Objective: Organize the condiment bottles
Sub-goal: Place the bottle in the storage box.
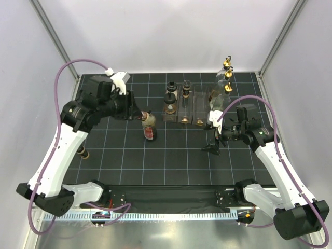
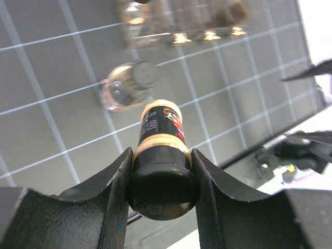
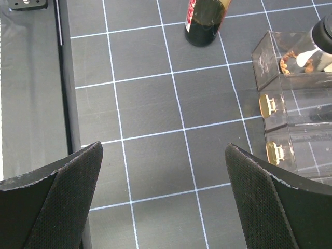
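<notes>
My left gripper (image 1: 140,116) (image 2: 161,155) is shut on the black cap of a small, black-labelled bottle with cream bands, which hangs down toward the mat. A red-labelled condiment bottle (image 3: 204,21) shows at the top of the right wrist view. It stands on the mat beyond the held one. Two black-topped bottles (image 1: 170,96) stand in the clear rack (image 1: 193,108) (image 3: 270,57). Tall clear bottles with gold spouts (image 1: 226,78) stand at the back right. My right gripper (image 1: 212,146) (image 3: 163,197) hangs open over bare mat, right of the held bottle and in front of the rack.
A small brown bottle (image 1: 83,152) stands at the left beneath my left arm. The black gridded mat (image 1: 176,155) ends at a rail along the near edge, and white walls close in the back and sides.
</notes>
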Controlling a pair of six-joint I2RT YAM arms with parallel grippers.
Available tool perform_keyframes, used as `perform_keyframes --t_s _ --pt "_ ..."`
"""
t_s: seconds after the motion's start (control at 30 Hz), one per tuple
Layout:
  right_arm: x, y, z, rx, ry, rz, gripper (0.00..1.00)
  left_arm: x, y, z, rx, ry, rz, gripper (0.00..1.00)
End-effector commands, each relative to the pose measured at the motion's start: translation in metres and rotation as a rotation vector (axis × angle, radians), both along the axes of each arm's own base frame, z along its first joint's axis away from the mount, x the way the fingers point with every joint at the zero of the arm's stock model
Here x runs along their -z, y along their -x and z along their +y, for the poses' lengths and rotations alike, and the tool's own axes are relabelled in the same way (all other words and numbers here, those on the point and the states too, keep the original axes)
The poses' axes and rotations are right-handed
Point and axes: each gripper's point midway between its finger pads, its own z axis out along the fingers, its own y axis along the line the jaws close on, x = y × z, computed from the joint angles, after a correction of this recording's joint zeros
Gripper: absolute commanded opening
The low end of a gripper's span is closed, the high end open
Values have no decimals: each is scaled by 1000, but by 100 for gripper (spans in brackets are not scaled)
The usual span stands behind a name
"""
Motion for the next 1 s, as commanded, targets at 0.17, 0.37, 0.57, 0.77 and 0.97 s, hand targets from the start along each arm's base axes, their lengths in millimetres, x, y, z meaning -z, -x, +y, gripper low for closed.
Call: perform_keyframes --t_s 0.17,0.37,0.57,0.77,0.97 --pt "-2 -11 -5 33 11 -46 100 -41 -7 -68 198 83 -64 0" --pt "-4 -12 -7 43 11 -54 100 -45 -34 -107 239 32 -95 0" --pt "-7 -20 -18 102 36 -86 100 -15 -79 -145 236 -85 -73 0" --pt "-12 -25 -31 154 34 -107 100 28 -124 -174 212 -173 -54 0" --pt "-9 -25 -31 148 36 -97 100 63 -157 -183 165 -244 -70 0"
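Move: The free front part of the storage box's second compartment lies from my left hand, which already holds a small spice bottle, about 19 cm ahead, 20 cm to the right and 28 cm below. The capped jar in the first compartment stands about 6 cm left of that spot, and a black-labelled bottle sits some 9 cm beyond it. The sauce bottle stands about 6 cm ahead of my left hand, 4 cm right and 23 cm lower. From my empty right hand the spot is about 24 cm ahead, 8 cm left and 17 cm below. I sweep my left hand about 18 cm right, level or slightly rising at first and past the near side of the sauce bottle, then curve some 14 cm forward and down towards the second compartment, ending 9 cm lower, the bottle still pinched by its cap. The wrist turns clockwise about 15 degrees, then rolls its left side up. My right hand, still open, eases about 3 cm right and 2 cm forward. ##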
